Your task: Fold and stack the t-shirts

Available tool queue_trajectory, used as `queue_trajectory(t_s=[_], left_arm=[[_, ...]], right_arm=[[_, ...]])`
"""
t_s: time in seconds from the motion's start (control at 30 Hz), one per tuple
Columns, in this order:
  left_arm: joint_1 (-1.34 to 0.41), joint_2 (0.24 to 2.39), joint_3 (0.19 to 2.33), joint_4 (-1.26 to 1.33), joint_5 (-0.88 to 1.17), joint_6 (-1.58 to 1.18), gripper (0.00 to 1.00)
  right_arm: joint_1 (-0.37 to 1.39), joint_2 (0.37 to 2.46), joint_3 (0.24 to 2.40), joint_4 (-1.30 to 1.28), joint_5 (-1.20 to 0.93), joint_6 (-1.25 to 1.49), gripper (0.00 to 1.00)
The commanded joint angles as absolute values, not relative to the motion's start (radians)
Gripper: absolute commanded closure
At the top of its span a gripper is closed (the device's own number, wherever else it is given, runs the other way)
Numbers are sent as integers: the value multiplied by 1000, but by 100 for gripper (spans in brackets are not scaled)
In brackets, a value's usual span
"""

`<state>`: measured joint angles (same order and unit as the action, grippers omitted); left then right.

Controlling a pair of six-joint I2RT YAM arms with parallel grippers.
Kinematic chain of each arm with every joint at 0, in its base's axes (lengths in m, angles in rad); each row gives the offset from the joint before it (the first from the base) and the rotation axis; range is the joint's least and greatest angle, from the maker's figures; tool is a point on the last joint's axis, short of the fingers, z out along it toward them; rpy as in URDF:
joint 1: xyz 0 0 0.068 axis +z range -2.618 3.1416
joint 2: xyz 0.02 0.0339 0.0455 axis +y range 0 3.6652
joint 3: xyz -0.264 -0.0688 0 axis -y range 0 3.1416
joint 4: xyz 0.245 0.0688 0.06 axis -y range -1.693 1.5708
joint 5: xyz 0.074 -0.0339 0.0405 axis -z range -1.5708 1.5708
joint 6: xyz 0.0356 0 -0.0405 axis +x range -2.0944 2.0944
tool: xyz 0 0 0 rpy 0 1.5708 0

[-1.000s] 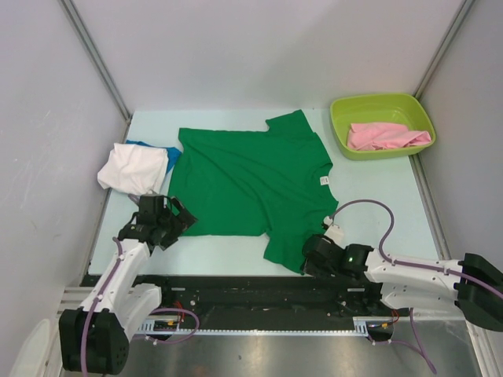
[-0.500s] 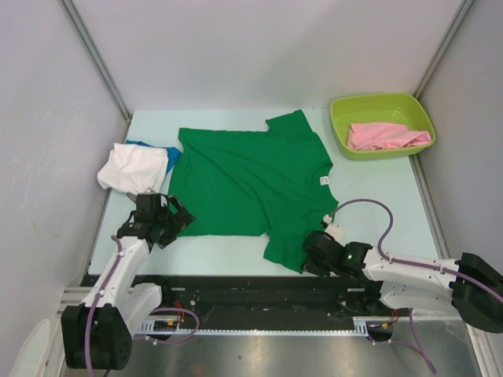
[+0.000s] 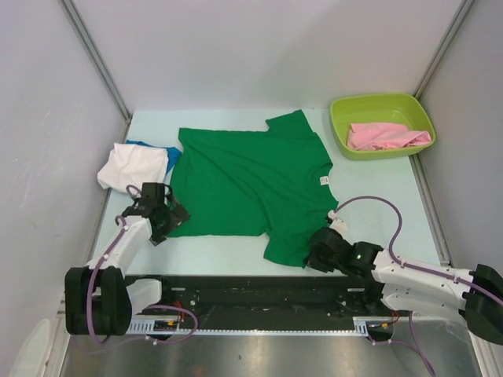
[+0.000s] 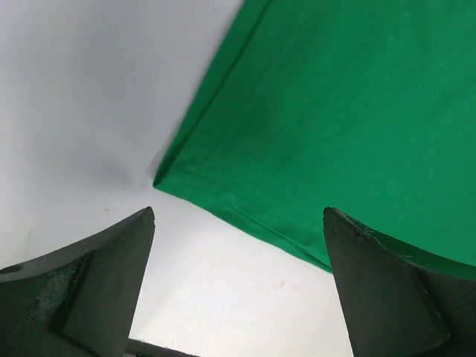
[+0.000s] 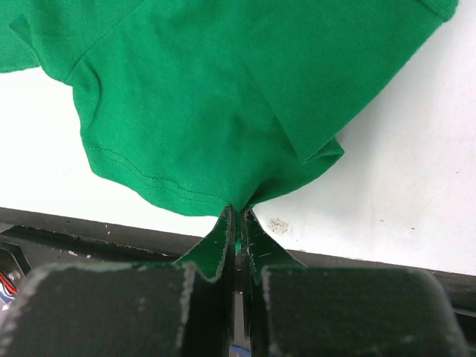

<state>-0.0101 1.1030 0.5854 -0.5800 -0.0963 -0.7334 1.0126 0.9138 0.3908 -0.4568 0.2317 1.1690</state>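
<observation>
A bright green t-shirt (image 3: pixel 251 184) lies spread flat across the middle of the table. My right gripper (image 3: pixel 314 255) is shut on the hem of its near sleeve (image 5: pixel 223 149), pinching the cloth between the fingertips (image 5: pixel 223 227). My left gripper (image 3: pixel 169 214) stands open just off the shirt's near left corner (image 4: pixel 167 178), with bare table between its fingers (image 4: pixel 111 260). A white t-shirt (image 3: pixel 134 167) sits folded at the left, on top of a blue one (image 3: pixel 161 153). A pink t-shirt (image 3: pixel 385 136) lies crumpled in the tub.
The lime-green plastic tub (image 3: pixel 343 126) stands at the back right corner. Grey walls close in the table on three sides. A black rail (image 3: pixel 251 294) runs along the near edge between the arm bases.
My right gripper has shut on the green sleeve hem and shifted slightly. My left gripper has moved slightly left by the shirt's near left corner, still open.
</observation>
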Motion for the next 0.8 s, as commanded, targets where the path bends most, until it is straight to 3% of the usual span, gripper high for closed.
queue_trajectory(t_s=[0.0, 0.13, 0.4, 0.77], left_arm=[[-3, 1152, 632, -583, -186, -747, 2], [-3, 1189, 606, -563, -212, -768, 11], [-3, 1241, 607, -512, -244, -802, 20], [25, 1330, 632, -486, -262, -824, 51]], right_arm=[[993, 885, 394, -451, 241, 1123, 100], [963, 861, 394, -457, 219, 1089, 100], [913, 810, 394, -476, 189, 1042, 100], [868, 769, 393, -503, 169, 1006, 100]])
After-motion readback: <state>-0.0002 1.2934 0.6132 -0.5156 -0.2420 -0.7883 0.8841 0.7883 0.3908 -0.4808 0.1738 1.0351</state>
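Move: The green t-shirt's near left corner lies about 3 cm left of the left hand, level with it front to back and 3 cm below; the white t-shirt is some 17 cm ahead and 9 cm left, the blue one 20 cm ahead and 1 cm left. The right hand already pinches the green near sleeve; the green t-shirt's middle lies some 26 cm ahead, 15 cm left and 2 cm below. Left hand moves left and down about 4 cm, half-closing around the green corner; right lifts the pinched sleeve forward. ##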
